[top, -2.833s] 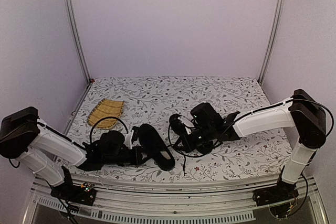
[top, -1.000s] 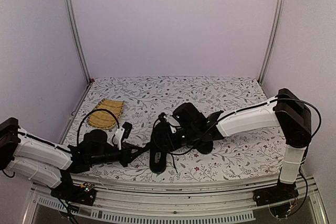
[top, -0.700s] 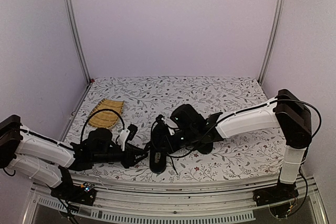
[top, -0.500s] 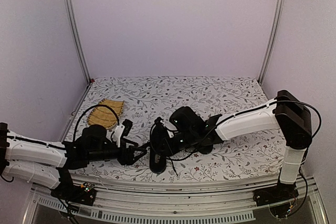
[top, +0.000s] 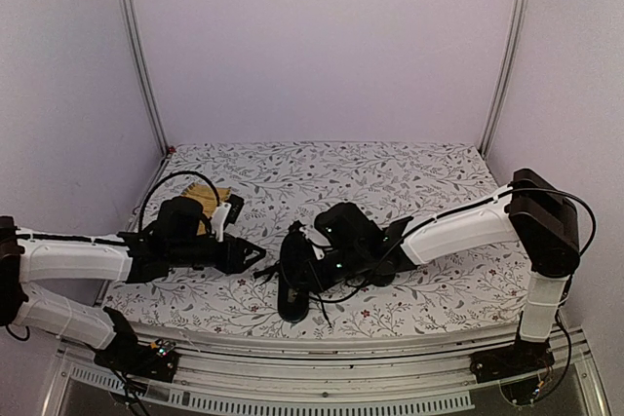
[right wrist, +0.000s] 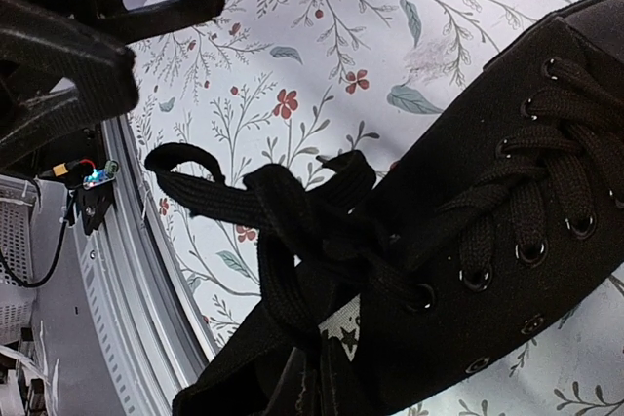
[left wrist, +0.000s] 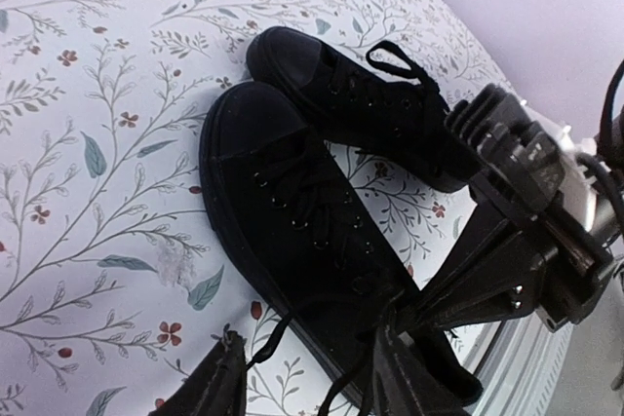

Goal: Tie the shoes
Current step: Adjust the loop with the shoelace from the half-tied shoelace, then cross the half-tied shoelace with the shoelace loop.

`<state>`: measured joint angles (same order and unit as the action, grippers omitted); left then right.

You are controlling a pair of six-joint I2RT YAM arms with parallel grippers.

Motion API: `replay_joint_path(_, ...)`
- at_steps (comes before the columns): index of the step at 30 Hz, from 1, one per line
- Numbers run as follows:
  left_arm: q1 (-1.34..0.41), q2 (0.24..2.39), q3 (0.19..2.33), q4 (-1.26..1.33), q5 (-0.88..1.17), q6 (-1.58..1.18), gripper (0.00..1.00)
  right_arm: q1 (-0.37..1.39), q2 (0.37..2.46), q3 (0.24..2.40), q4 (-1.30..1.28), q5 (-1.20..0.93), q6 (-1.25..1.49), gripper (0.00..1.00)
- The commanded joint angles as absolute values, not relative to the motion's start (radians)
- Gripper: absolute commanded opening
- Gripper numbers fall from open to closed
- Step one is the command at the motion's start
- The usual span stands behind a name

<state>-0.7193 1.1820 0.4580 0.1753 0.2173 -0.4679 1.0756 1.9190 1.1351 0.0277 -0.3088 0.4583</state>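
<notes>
Two small black shoes lie side by side on the flowered cloth; in the left wrist view the near shoe (left wrist: 312,241) is in front of the far shoe (left wrist: 375,109). From above, the near shoe (top: 291,291) points away from the table's front edge. My right gripper (top: 310,268) (right wrist: 327,362) is over its tongue, shut on a black lace loop (right wrist: 283,211) beside a loose knot. My left gripper (top: 255,254) (left wrist: 307,387) hovers just left of the shoe, its fingers apart. A slack lace end (left wrist: 255,353) runs between them, gripped by neither finger.
A yellow woven mat (top: 202,194) lies at the back left, mostly covered by my left arm. The far shoe sits largely under my right arm in the top view. The metal rail (top: 322,377) runs along the table's near edge.
My left gripper has opened and let the lace go, then lifted and drawn back to the left. The right gripper has kept its hold and edged slightly left.
</notes>
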Motion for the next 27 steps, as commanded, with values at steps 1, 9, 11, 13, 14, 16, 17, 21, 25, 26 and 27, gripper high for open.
replay_joint_path(1,-0.695,1.292,0.519,0.221,0.339,-0.429,0.41,1.081,1.898,1.114,0.039,-0.302,0.472,0.02)
replay_joint_path(9,-0.692,1.395,0.526,0.326,0.459,-0.425,0.34,1.081,1.899,1.115,0.047,-0.306,0.472,0.02)
replay_joint_path(11,-0.692,1.401,0.523,0.352,0.477,-0.426,0.34,1.081,1.903,1.118,0.048,-0.308,0.472,0.02)
replay_joint_path(13,-0.692,1.407,0.526,0.355,0.477,-0.423,0.34,1.081,1.906,1.120,0.048,-0.311,0.472,0.02)
replay_joint_path(14,-0.692,1.412,0.527,0.354,0.476,-0.420,0.34,1.081,1.908,1.121,0.049,-0.312,0.471,0.02)
replay_joint_path(16,-0.691,1.425,0.529,0.358,0.482,-0.419,0.33,1.081,1.911,1.122,0.049,-0.313,0.472,0.02)
replay_joint_path(17,-0.691,1.434,0.530,0.362,0.487,-0.419,0.32,1.081,1.911,1.123,0.048,-0.314,0.472,0.02)
replay_joint_path(21,-0.691,1.455,0.528,0.372,0.494,-0.423,0.26,1.081,1.913,1.124,0.046,-0.314,0.472,0.02)
replay_joint_path(25,-0.691,1.463,0.522,0.396,0.486,-0.435,0.15,1.081,1.913,1.123,0.047,-0.313,0.472,0.02)
replay_joint_path(26,-0.692,1.465,0.520,0.403,0.487,-0.438,0.12,1.081,1.912,1.124,0.046,-0.313,0.472,0.02)
replay_joint_path(27,-0.692,1.467,0.518,0.415,0.489,-0.439,0.09,1.081,1.911,1.124,0.045,-0.313,0.471,0.02)
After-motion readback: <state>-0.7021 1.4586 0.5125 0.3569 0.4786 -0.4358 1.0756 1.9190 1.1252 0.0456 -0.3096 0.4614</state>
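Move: The lace loop standing over the half-tied knot lies about 4 cm to the right of the left hand, 1 cm back and 3 cm below. The tied shoe's middle is some 7 cm right, 2 cm ahead and 6 cm down; the other shoe is roughly 24 cm right, about level front to back and 7 cm down. From the right hand, still pinching lace, the loop is about 4 cm left, 1 cm back and 1 cm higher. Left hand goes about 4 cm right and 3 cm down, fingers closing on the loop; right keeps its pinch. ##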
